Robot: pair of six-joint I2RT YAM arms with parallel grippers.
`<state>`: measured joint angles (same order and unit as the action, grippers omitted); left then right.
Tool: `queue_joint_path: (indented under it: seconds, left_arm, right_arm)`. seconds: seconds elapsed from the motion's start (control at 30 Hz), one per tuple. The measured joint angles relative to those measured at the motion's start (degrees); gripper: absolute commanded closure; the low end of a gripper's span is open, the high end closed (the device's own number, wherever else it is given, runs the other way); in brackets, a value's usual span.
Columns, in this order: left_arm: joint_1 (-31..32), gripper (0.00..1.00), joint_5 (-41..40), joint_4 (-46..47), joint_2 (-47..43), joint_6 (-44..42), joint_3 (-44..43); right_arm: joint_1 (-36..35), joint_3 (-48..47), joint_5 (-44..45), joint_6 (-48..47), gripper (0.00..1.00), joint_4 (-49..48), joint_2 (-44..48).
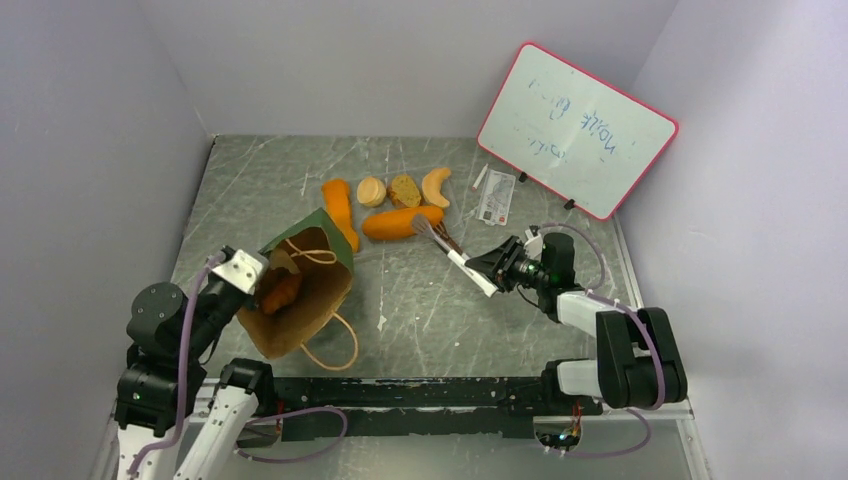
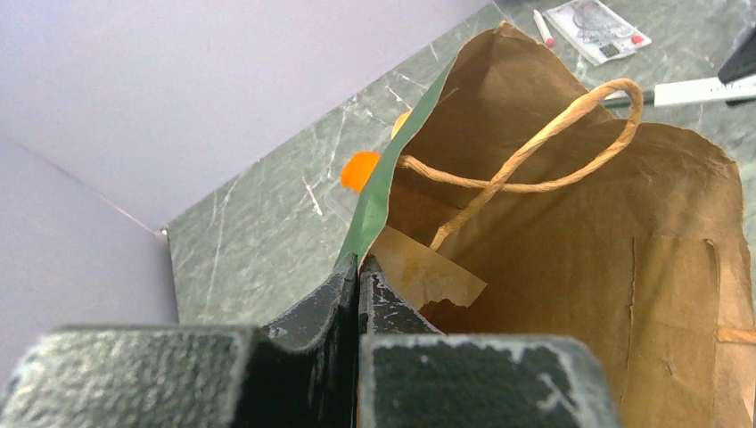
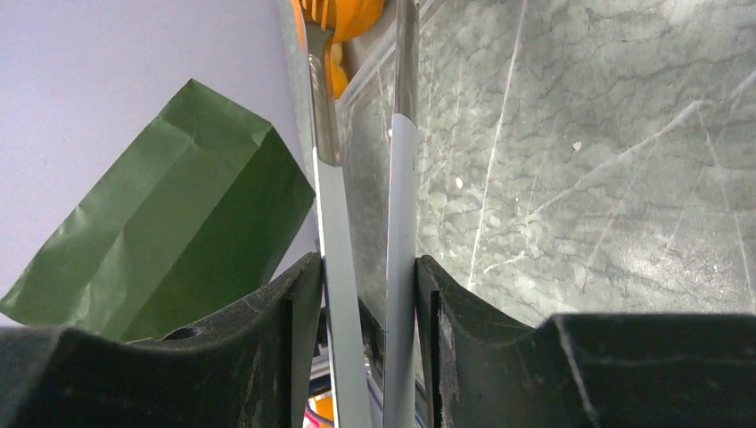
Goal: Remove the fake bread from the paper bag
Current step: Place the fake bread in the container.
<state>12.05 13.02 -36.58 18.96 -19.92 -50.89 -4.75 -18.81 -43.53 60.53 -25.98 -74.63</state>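
The paper bag (image 1: 305,300) is held upright, mouth up, green outside (image 3: 169,241), brown inside (image 2: 579,250). My left gripper (image 1: 250,282) (image 2: 358,267) is shut on its rim. One orange bread piece (image 1: 282,292) lies inside the bag. Outside it on the table lie two long loaves (image 1: 340,212) (image 1: 402,222), a round bun (image 1: 371,191), a brown slice (image 1: 405,190) and a croissant (image 1: 436,186). My right gripper (image 1: 497,268) (image 3: 367,276) holds white-handled tongs (image 1: 455,255) (image 3: 325,178). Their tips straddle the end of the nearer loaf (image 3: 343,13).
A pink-framed whiteboard (image 1: 575,130) leans at the back right. A small printed packet (image 1: 497,196) and a marker (image 1: 479,178) lie in front of it. Grey walls close in the table on the left, back and right. The bag's cord handle (image 1: 335,350) loops toward the near edge.
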Motion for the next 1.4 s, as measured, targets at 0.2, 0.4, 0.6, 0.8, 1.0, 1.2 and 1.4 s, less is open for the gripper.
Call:
queue_joint_path:
  seconds: [0.2,0.4,0.6,0.8,1.0,1.2,1.4]
  left_arm:
    - [-2.4,0.93,5.3,-1.5,-3.3,-7.2,2.3]
    - [-2.6,0.93,8.7,-5.1,-3.3,-11.4,2.5]
    - [-2.6,0.93,11.5,-9.4,-0.1,-13.4,3.9]
    - [-2.6,0.93,11.7,-11.2,1.5,-13.9,4.8]
    - [-2.6,0.93,12.3,-11.8,2.6,-14.3,4.8]
    - [-2.6,0.93,11.5,-11.4,3.8,-14.1,4.1]
    - [-2.6,0.93,3.1,-6.9,5.6,-15.3,3.1]
  right_arm:
    - [0.1,0.0,0.0,-0.5,0.55,-0.9,-0.3]
    - [0.1,0.0,0.6,-1.6,0.55,0.7,1.7]
    - [0.2,-0.2,1.4,-3.1,0.55,3.9,4.1]
    - [0.2,-0.4,2.0,-4.7,0.55,7.5,6.6]
    - [0.2,-0.3,1.9,-5.1,0.55,8.9,8.0]
    - [0.2,-0.1,1.7,-4.2,0.55,9.6,11.4]
    - [0.2,-0.1,1.5,-3.6,0.55,10.5,12.8]
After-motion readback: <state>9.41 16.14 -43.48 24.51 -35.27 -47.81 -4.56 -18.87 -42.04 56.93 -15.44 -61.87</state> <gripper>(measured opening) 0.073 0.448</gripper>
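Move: The left hand grips the paper bag's rim. The fake bread still inside the bag lies about 12 cm below that hand, 4 cm to its right and 2 cm ahead. On the table some 29 cm below the hand, the orange stick bread is about 24 cm ahead and 13 cm right, the long loaf 22 cm ahead and 28 cm right. From the right hand, holding the tongs, the bagged bread is some 45 cm left, 9 cm back and 8 cm higher. Keeping its pinch on the rim, the left hand lowers the bag about 8 cm, then starts back up and forward. ##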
